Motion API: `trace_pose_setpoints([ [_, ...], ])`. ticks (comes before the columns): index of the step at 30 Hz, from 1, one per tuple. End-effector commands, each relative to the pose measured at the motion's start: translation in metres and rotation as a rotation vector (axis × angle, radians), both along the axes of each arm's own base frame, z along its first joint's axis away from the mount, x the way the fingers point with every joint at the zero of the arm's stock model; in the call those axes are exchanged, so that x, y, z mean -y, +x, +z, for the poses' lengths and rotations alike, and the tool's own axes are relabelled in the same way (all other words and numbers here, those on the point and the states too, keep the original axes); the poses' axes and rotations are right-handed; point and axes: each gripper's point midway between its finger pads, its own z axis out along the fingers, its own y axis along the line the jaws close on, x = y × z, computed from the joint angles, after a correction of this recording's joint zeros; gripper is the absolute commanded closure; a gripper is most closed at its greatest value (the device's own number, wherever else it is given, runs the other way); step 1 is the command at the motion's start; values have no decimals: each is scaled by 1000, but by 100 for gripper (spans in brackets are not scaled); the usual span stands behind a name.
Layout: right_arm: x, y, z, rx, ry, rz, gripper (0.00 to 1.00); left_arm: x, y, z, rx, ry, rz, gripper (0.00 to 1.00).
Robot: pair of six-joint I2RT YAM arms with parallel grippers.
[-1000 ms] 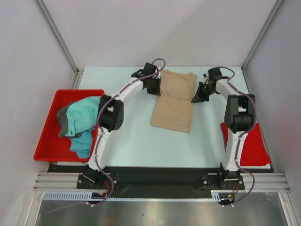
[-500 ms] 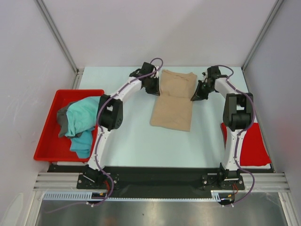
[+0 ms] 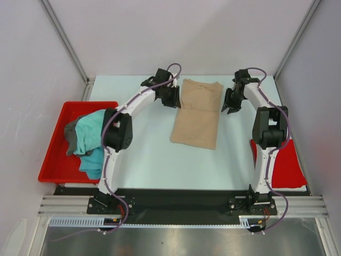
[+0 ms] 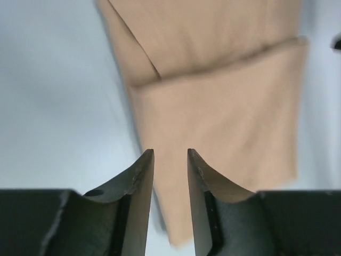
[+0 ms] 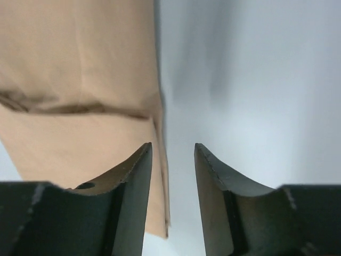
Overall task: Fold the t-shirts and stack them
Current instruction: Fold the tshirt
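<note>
The tan t-shirt (image 3: 198,114) lies folded into a long strip at the back middle of the table, its near part doubled over. My left gripper (image 3: 173,97) hovers at its far left edge, open, with cloth (image 4: 224,96) showing below and between the parted fingers (image 4: 169,154). At the shirt's far right edge my right gripper (image 3: 229,105) is open too; the cloth edge (image 5: 80,80) runs under its left finger, nothing pinched (image 5: 172,146). A teal t-shirt (image 3: 93,133) and a dark grey one (image 3: 70,136) lie crumpled in the red tray.
The red tray (image 3: 58,160) sits at the table's left edge. A flat red mat (image 3: 290,165) lies at the right edge beside the right arm. Enclosure walls and metal posts close in the back and both sides.
Both grippers went from shut to open, letting go of the tan shirt's far edges. Each has drawn a little outward and toward the back; the shirt stays flat.
</note>
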Motion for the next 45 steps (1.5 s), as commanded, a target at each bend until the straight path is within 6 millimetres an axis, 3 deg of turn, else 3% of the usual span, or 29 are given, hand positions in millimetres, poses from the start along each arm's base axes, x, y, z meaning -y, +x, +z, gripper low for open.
trace_pose_setpoints([
  [1, -10, -28, 55, 48, -76, 62, 56, 16, -49, 75, 20, -210, -139, 65],
  [2, -38, -42, 54, 34, 4, 111, 55, 16, -68, 50, -51, -236, -136, 72],
  [3, -56, -42, 72, 76, 73, 132, 55, 17, -79, 46, -74, -261, -147, 76],
  [4, -78, -54, 75, 79, 159, 131, 57, 21, -88, 56, -52, -296, -164, 78],
  [5, -104, -67, 82, 61, 277, 166, 58, 21, -98, 49, -73, -293, -169, 80],
  [6, -131, -83, 79, 37, 331, 205, 62, 18, -113, 33, -115, -279, -174, 81],
  [8, -160, -104, 69, -11, 430, 218, 72, 21, -127, 27, -142, -298, -203, 82],
  [9, -172, -111, 66, -24, 452, 236, 77, 17, -135, 14, -171, -285, -196, 82],
  [10, -189, -120, 59, -37, 473, 264, 87, 16, -136, 10, -175, -276, -191, 82],
  [13, -227, -142, 52, -105, 539, 323, 94, 6, -141, -10, -204, -221, -175, 86],
  [17, -242, -153, 31, -184, 552, 343, 98, -4, -146, -29, -237, -162, -145, 86],
  [25, -222, -167, -19, -297, 504, 320, 100, -16, -158, -56, -285, -112, -111, 87],
  [29, -203, -173, -31, -315, 501, 293, 100, -20, -166, -72, -325, -96, -112, 87],
  [33, -175, -178, -38, -324, 498, 250, 100, -26, -170, -85, -340, -71, -103, 88],
  [39, -115, -194, -44, -334, 456, 159, 100, -33, -173, -88, -332, -39, -107, 89],
  [41, -89, -199, -43, -321, 446, 103, 100, -33, -174, -85, -322, -36, -107, 88],
  [45, -56, -214, -31, -310, 418, 34, 99, -36, -173, -69, -283, -35, -96, 83],
])
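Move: The t-shirt's near left corner lies about 17 cm back, 2 cm left and 7 cm below the left hand; the just-folded hem's left end is 1 cm ahead, 1 cm right and 5 cm below that hand. From the right hand, the middle of the near folded edge is some 18 cm back, 18 cm left and 5 cm below, the near right corner 20 cm back and 7 cm left, and the hem's right end level and 3 cm left, 4 cm below. Left fingertips come down on the t-shirt's near left corner, after about 17 cm back with a small hop, narrowing most of the way shut, and stay there. The right hand, shutting its fingers, arcs up over the cloth some 16 cm back and 23 cm left, dips to the near folded edge, then slides low about 15 cm right along that edge to the near right corner, tilting and rolling roughly 30 degrees. ##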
